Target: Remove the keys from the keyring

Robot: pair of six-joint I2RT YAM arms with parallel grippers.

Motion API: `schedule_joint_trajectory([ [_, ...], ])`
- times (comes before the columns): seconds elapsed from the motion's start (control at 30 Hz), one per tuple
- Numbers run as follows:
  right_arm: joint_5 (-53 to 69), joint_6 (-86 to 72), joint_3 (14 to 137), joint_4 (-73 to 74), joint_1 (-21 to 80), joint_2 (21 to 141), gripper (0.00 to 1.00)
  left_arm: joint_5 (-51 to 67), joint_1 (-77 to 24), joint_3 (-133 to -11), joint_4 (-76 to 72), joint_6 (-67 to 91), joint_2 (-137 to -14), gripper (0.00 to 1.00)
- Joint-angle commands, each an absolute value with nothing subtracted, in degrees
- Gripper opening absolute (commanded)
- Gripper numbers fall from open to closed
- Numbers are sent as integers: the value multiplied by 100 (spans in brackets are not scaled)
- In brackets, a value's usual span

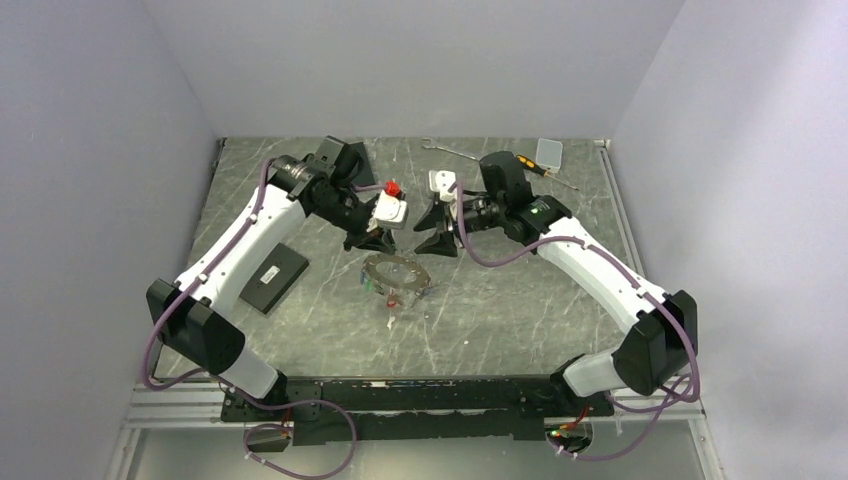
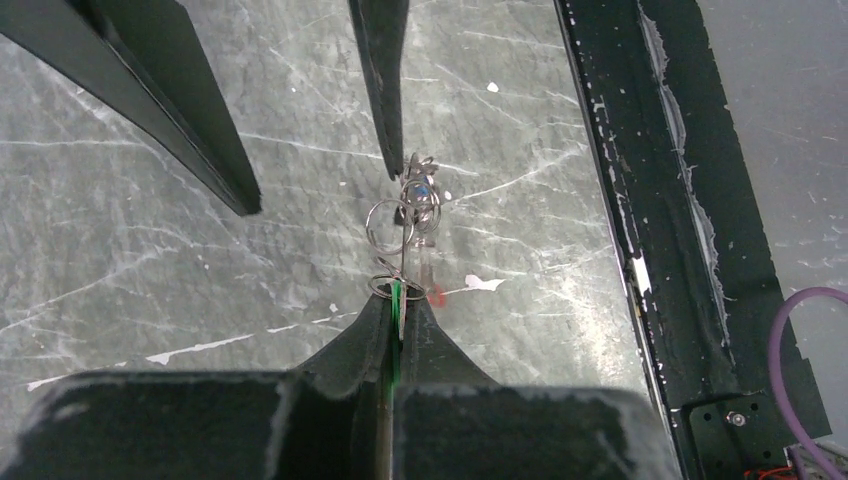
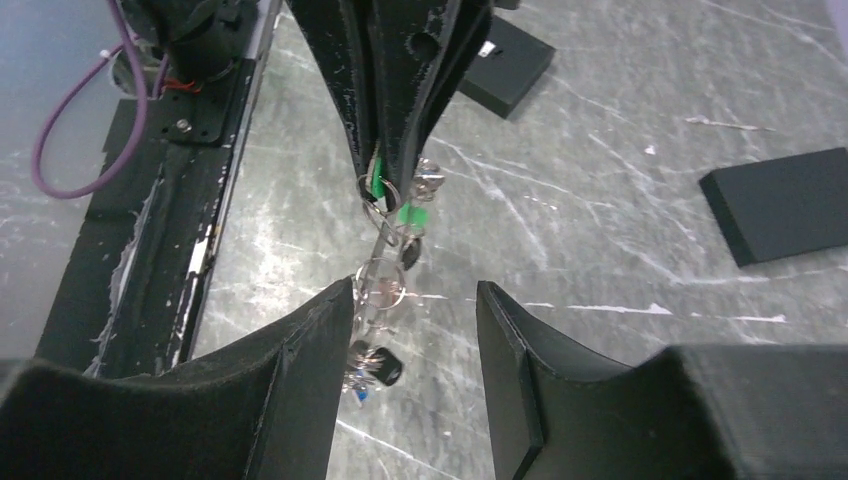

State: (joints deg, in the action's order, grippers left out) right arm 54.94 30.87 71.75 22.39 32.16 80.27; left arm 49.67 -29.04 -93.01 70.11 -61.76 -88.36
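Note:
The keyring (image 1: pixel 397 268), a thin grey ring, hangs high above the table between both grippers, with keys (image 1: pixel 391 296) dangling under it. My left gripper (image 1: pixel 372 241) is shut on a green-tagged key (image 2: pixel 397 298) at the ring's left side; small split rings (image 2: pixel 389 224) and a blue-tagged key (image 2: pixel 424 190) hang beyond its tips. In the right wrist view, my right gripper (image 3: pixel 415 300) is open, its left finger (image 3: pixel 325 335) beside the split rings (image 3: pixel 382 280) and a black tag (image 3: pixel 386 371). The green tag (image 3: pixel 377 186) shows in the left gripper's jaws.
A black box (image 1: pixel 275 278) lies left of the keyring and another (image 1: pixel 346 160) at the back left; both show in the right wrist view (image 3: pixel 507 63) (image 3: pixel 785 205). A wrench (image 1: pixel 448 149), a screwdriver (image 1: pixel 536 168) and a small white box (image 1: pixel 549 152) lie at the back right.

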Motion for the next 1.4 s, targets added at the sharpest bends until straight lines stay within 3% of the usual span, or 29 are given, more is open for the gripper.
schedule_joint_trajectory([
  [0.0, 5748, 3585, 7351, 2545, 3396, 8091, 51, 5247, -3003, -9621, 7173, -6483, -8840, 0],
  [0.4, 5639, 3555, 7345, 2451, 3573, 8244, 39, 5277, -3076, -9663, 7210, -6495, -8868, 0],
  [1.13, 5844, 3479, 7482, 2392, 3634, 8445, 32, 5398, -3093, -9728, 7291, -6633, -8962, 0],
  [1.23, 5822, 3395, 7467, 2321, 3637, 8448, 25, 5405, -3094, -9729, 7273, -6607, -8956, 0],
  [1.37, 5689, 3263, 7438, 2225, 3631, 8414, 6, 5312, -3091, -9733, 7216, -6504, -8940, 0],
])
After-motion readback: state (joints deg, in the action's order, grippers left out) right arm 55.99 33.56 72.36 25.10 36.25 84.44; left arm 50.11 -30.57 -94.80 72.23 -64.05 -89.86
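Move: The left hand holds the green key, the keyring hanging under its tips: the keyring's top edge is about 3 cm right, 3 cm below and 1 cm back from it. From the right hand, that edge is about 3 cm left, 2 cm back and 3 cm down. The green key is 5 cm left, 1 cm back and 2 cm below the right hand, and a blue tag on the rim hangs some 10 cm below it, 3 cm back and 1 cm left. Down, back and to its left by about 4 cm in all, quickly at first and then creeping, the right hand brings its left-pointing fingers to the keyring's top edge beside the green key's small ring. Its half-open fingers narrow steadily, then more sharply at the end to nearly shut around that edge. The left hand stays put, still pinching the green key. ##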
